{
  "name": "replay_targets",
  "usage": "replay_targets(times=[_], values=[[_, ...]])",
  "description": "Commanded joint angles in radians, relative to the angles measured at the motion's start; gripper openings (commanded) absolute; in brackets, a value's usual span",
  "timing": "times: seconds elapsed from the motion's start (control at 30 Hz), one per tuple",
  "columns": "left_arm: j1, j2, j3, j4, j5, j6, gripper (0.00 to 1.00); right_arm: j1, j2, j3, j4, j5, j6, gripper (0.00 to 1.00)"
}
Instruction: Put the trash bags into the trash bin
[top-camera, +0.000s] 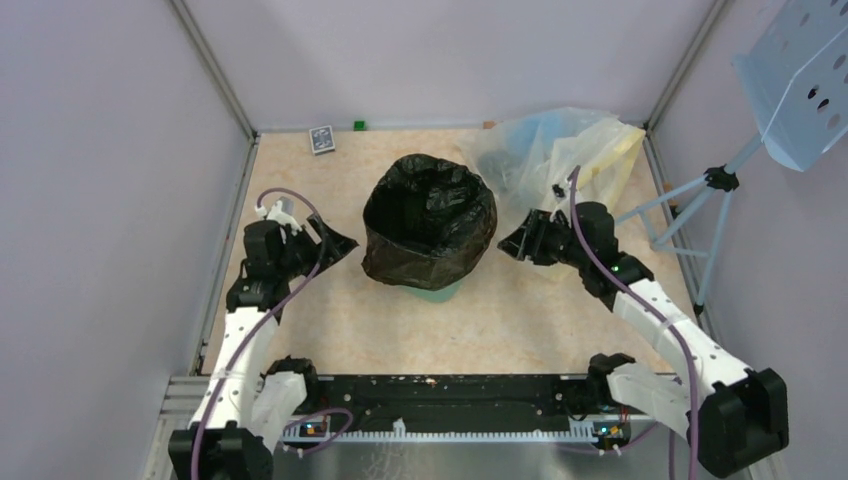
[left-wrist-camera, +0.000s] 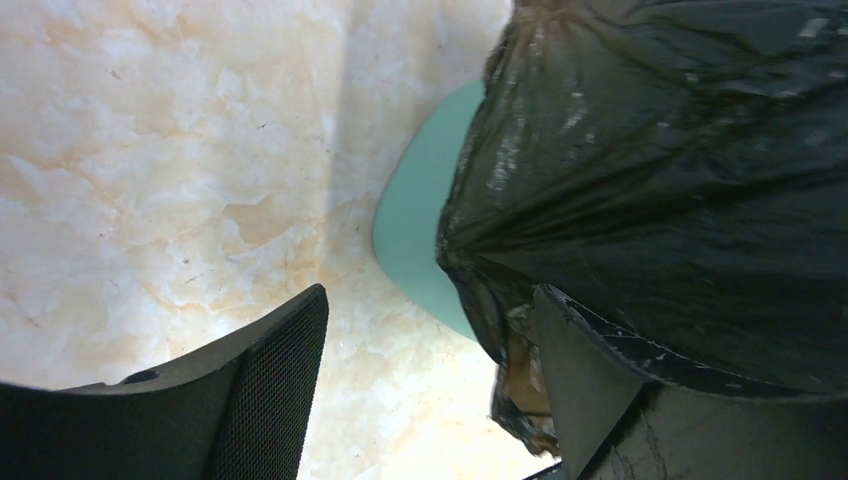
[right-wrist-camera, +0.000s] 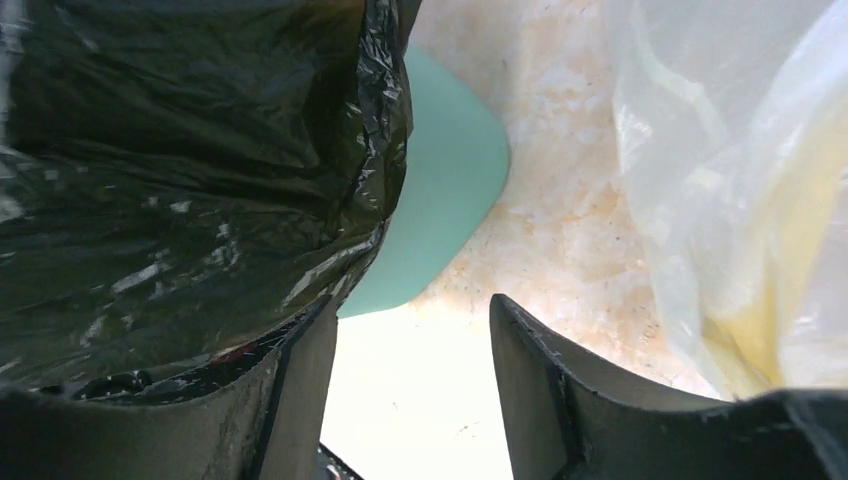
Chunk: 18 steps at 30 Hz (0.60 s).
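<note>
The black trash bag (top-camera: 430, 215) lines the mint-green trash bin (top-camera: 440, 293) in the middle of the table. Its mouth gapes open and its rim is folded down over the bin's sides, so only the bin's foot shows. My left gripper (top-camera: 345, 245) stands open just left of the bag. In the left wrist view the trash bag (left-wrist-camera: 660, 170) hangs down over the bin (left-wrist-camera: 420, 220) beside my right-hand finger, and table, part of the bin and the bag's edge show between the jaws (left-wrist-camera: 430, 350). My right gripper (top-camera: 510, 243) is open just right of the bag, with nothing between its jaws (right-wrist-camera: 410, 345). The trash bag (right-wrist-camera: 190, 170) and the bin (right-wrist-camera: 440, 190) lie to its left.
A heap of clear and yellowish plastic bags (top-camera: 560, 150) lies at the back right, close to my right gripper; the bags (right-wrist-camera: 730, 190) also fill that wrist view's right side. A small card box (top-camera: 321, 139) and a green cube (top-camera: 359, 125) sit by the back wall. A light-blue perforated tray on a stand (top-camera: 800, 70) rises at the right.
</note>
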Motion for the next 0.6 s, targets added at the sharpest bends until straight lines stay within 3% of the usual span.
replay_targets(times=[0.0,0.1,0.17,0.27,0.43,0.57], values=[[0.006,-0.075,0.095,-0.116,-0.018,0.054,0.8,-0.006,-0.083,0.148,-0.146,0.083,-0.144,0.52],[0.005,-0.103,0.148,-0.113,0.009,0.057,0.8,0.027,-0.064,0.291,-0.228,0.092,-0.215,0.37],[0.004,-0.102,0.201,-0.105,0.021,0.061,0.79,0.092,-0.029,0.387,-0.288,0.117,-0.269,0.14],[0.004,-0.062,0.271,-0.081,0.054,0.072,0.78,0.233,0.05,0.523,-0.351,0.205,-0.344,0.0],[-0.009,0.061,0.382,-0.031,0.155,0.084,0.75,0.371,0.269,0.779,-0.476,0.267,-0.431,0.0],[-0.036,0.182,0.435,-0.001,0.15,0.109,0.79,0.48,0.465,0.964,-0.592,0.323,-0.455,0.0]])
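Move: The mouth of the black trash bag, spread over the bin, lies about 14 cm to the right hand's left, 2 cm ahead and 8 cm above it. The bin's middle is some 14 cm left, 3 cm ahead and 4 cm below that hand. The clear bag stands roughly 17 cm ahead, 13 cm to its right and 9 cm lower. From the left hand, the black bag's mouth is about 14 cm right, 2 cm ahead and 9 cm up. Shut the empty right gripper while lifting it some 16 cm beside the black trash bag, then swing it about 10 cm left over the near-right part of the bag's mouth, rolling it roughly 30 degrees counter-clockwise as seen from behind the hand. Raise the open left gripper about 13 cm on its own side, easing slightly forward late and tilting its fingertips up. ##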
